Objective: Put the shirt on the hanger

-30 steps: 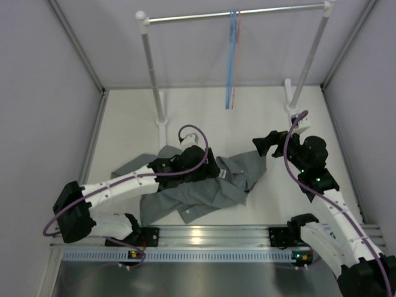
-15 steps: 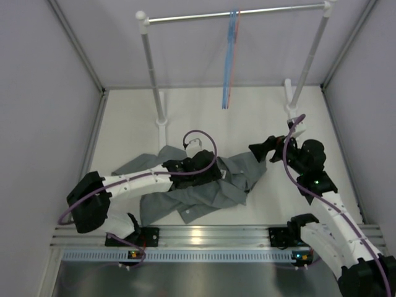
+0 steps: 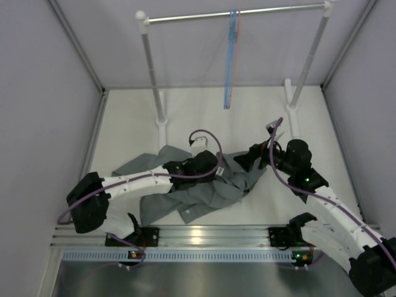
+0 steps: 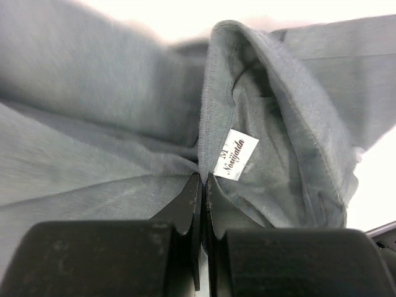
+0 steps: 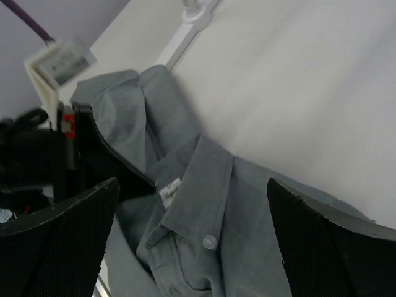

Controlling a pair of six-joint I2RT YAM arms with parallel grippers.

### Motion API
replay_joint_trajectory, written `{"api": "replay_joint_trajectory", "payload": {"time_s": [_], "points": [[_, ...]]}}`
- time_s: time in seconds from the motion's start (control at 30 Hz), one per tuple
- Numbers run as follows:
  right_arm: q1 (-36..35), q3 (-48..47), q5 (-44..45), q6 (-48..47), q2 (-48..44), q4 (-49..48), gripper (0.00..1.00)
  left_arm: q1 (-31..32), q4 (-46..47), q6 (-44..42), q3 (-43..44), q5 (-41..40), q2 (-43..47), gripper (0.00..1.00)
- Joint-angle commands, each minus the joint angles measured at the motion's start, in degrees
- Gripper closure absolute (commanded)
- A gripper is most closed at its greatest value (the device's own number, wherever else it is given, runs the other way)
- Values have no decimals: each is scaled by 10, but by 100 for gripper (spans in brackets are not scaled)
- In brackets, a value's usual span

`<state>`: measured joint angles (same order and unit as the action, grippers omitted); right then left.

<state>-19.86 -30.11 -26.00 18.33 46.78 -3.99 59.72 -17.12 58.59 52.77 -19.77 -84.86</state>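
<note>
The grey shirt (image 3: 201, 189) lies crumpled on the table in front of the arms. My left gripper (image 3: 215, 169) is shut on a fold of its cloth at the neck, right beside the white label (image 4: 237, 153); in the left wrist view the jaws (image 4: 203, 180) pinch the fold. My right gripper (image 3: 245, 162) is open just right of the collar and hovers over it; in the right wrist view (image 5: 192, 184) the collar, a button (image 5: 210, 241) and the label (image 5: 169, 190) lie between its fingers. The pink hanger (image 3: 237, 28) hangs edge-on from the rail beside a blue one.
A white clothes rail (image 3: 235, 13) on two posts (image 3: 153, 71) stands at the back, with a light blue hanger (image 3: 231, 62) hanging from it. Grey walls close in both sides. A metal rail (image 3: 204, 235) runs along the near edge.
My right gripper has moved left and down, from beside the right post to the shirt's collar. My left gripper has shifted slightly right with the cloth. The hangers sway a little.
</note>
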Motion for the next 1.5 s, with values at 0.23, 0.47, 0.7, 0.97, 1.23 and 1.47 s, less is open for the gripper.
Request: {"api": "replay_joint_trajectory", "payload": {"time_s": [0.23,0.47,0.7,0.97,1.23,1.47], "points": [[-96,-25,31,-27,29,-65,1,0,25,-371,43,-81,164,100],[-98,-18,74,-16,-8,-124,1,-3,26,-511,88,-156,150,100],[-118,-57,60,-22,44,-139,1,-7,25,-624,174,-112,142,100],[-171,-72,176,-77,98,-146,5,-7,3,-647,197,-119,133,100],[-172,-79,247,-69,113,-168,98,-7,2,-613,183,-137,124,98],[-190,-154,391,-39,53,-94,100,-7,-62,-551,274,-276,83,100]]}}
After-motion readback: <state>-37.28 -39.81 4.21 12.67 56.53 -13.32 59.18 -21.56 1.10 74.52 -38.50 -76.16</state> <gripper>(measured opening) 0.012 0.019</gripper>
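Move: The left gripper already pinches the shirt's neck beside the label (some 2 cm ahead and 2 to its right); the near end of the hanger is about 16 cm ahead, 4 right and 26 above. The free collar edge lies 3 cm ahead, 6 right and 2 below it. For the open right gripper, that edge is about 1 cm back, 4 left and 13 below; the hanger end is 12 ahead, 7 left and 15 above. Keep the left gripper shut on the neck and lift it about 20 cm, easing some 7 cm forward and a little left, tipping the fingers up roughly 45 degrees. Bring the right gripper left and slightly back, up alongside the rising cloth, then down and forward; close it on the raised collar edge and lift about 5 cm with both grippers holding. ##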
